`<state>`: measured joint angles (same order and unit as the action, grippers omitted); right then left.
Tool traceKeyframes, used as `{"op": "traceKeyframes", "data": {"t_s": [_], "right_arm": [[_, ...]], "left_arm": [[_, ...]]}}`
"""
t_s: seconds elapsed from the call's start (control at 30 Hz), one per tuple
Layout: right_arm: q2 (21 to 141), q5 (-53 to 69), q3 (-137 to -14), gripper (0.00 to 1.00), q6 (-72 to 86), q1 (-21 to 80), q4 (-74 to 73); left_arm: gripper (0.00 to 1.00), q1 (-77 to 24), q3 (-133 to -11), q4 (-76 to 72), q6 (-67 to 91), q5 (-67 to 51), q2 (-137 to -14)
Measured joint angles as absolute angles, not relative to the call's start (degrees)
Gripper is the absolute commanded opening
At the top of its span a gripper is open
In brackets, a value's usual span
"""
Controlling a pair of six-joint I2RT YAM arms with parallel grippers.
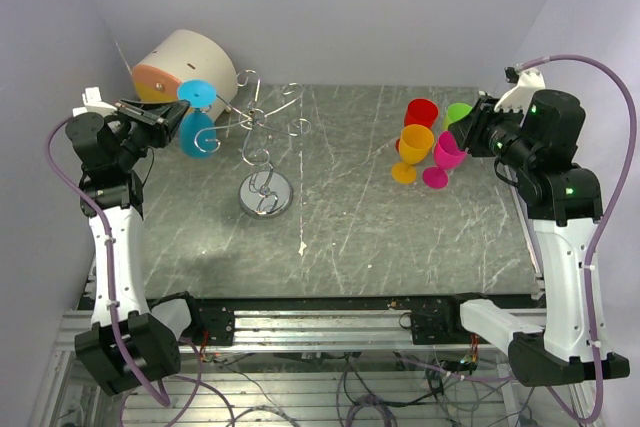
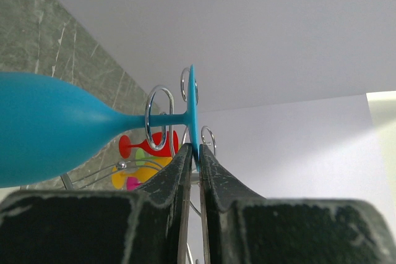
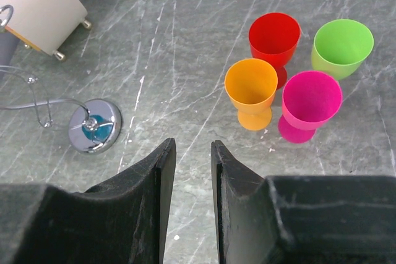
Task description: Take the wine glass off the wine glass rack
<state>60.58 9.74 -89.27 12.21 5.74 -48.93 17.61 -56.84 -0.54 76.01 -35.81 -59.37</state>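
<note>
A blue wine glass [image 1: 196, 133] hangs bowl-down on the left arm of the silver wire wine glass rack [image 1: 262, 137]. Its flat foot [image 1: 197, 93] rests above the hook. In the left wrist view the glass [image 2: 55, 131] lies sideways, its stem passing through a wire loop [image 2: 159, 117]. My left gripper [image 2: 197, 150] is shut on the thin edge of the glass's foot [image 2: 192, 103]. My right gripper [image 3: 192, 146] hovers open and empty above the table, to the right, near the coloured glasses.
A beige-and-orange cylinder [image 1: 183, 68] lies at the back left, behind the rack. Red [image 1: 420, 115], green [image 1: 457, 113], orange [image 1: 414, 147] and pink [image 1: 446, 155] glasses stand on the table at the right. The rack's round shiny base [image 1: 265, 194] sits left of centre.
</note>
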Motion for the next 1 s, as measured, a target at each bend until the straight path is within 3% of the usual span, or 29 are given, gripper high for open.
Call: {"op": "traceKeyframes", "data": {"t_s": [0.6, 1.0], "right_arm": [[60.0, 10.3, -89.3, 0.29, 13.0, 5.7, -47.4], [59.9, 10.8, -89.2, 0.29, 13.1, 5.7, -47.4]], "left_arm": [[0.18, 10.0, -56.7, -13.3, 81.5, -34.3, -65.3], [0.16, 9.9, -55.4, -7.6, 79.8, -34.3, -57.3]]}}
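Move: The left fingers already hold the blue wine glass by the edge of its upturned foot; the glass hangs below, its middle about 9 cm down, 2 cm ahead and 2 cm to the right. The nearest rack loop sits by its stem, some 1 cm ahead, 4 cm right and 4 cm lower. The rack's hub is around 15 cm right, 1 cm ahead and 1 cm lower. From the right hand the glass is roughly 54 cm left, 6 cm ahead and 11 cm below. Still pinching the rim of the blue glass's foot, the left hand works the glass past the nearest rack loop: it pushes forward about 2.5 cm, swings right towards the rack's hub by some 4 cm, then draws back about 4 cm, rising slowly throughout. The fingers tip up and turn slightly clockwise and keep their hold. ##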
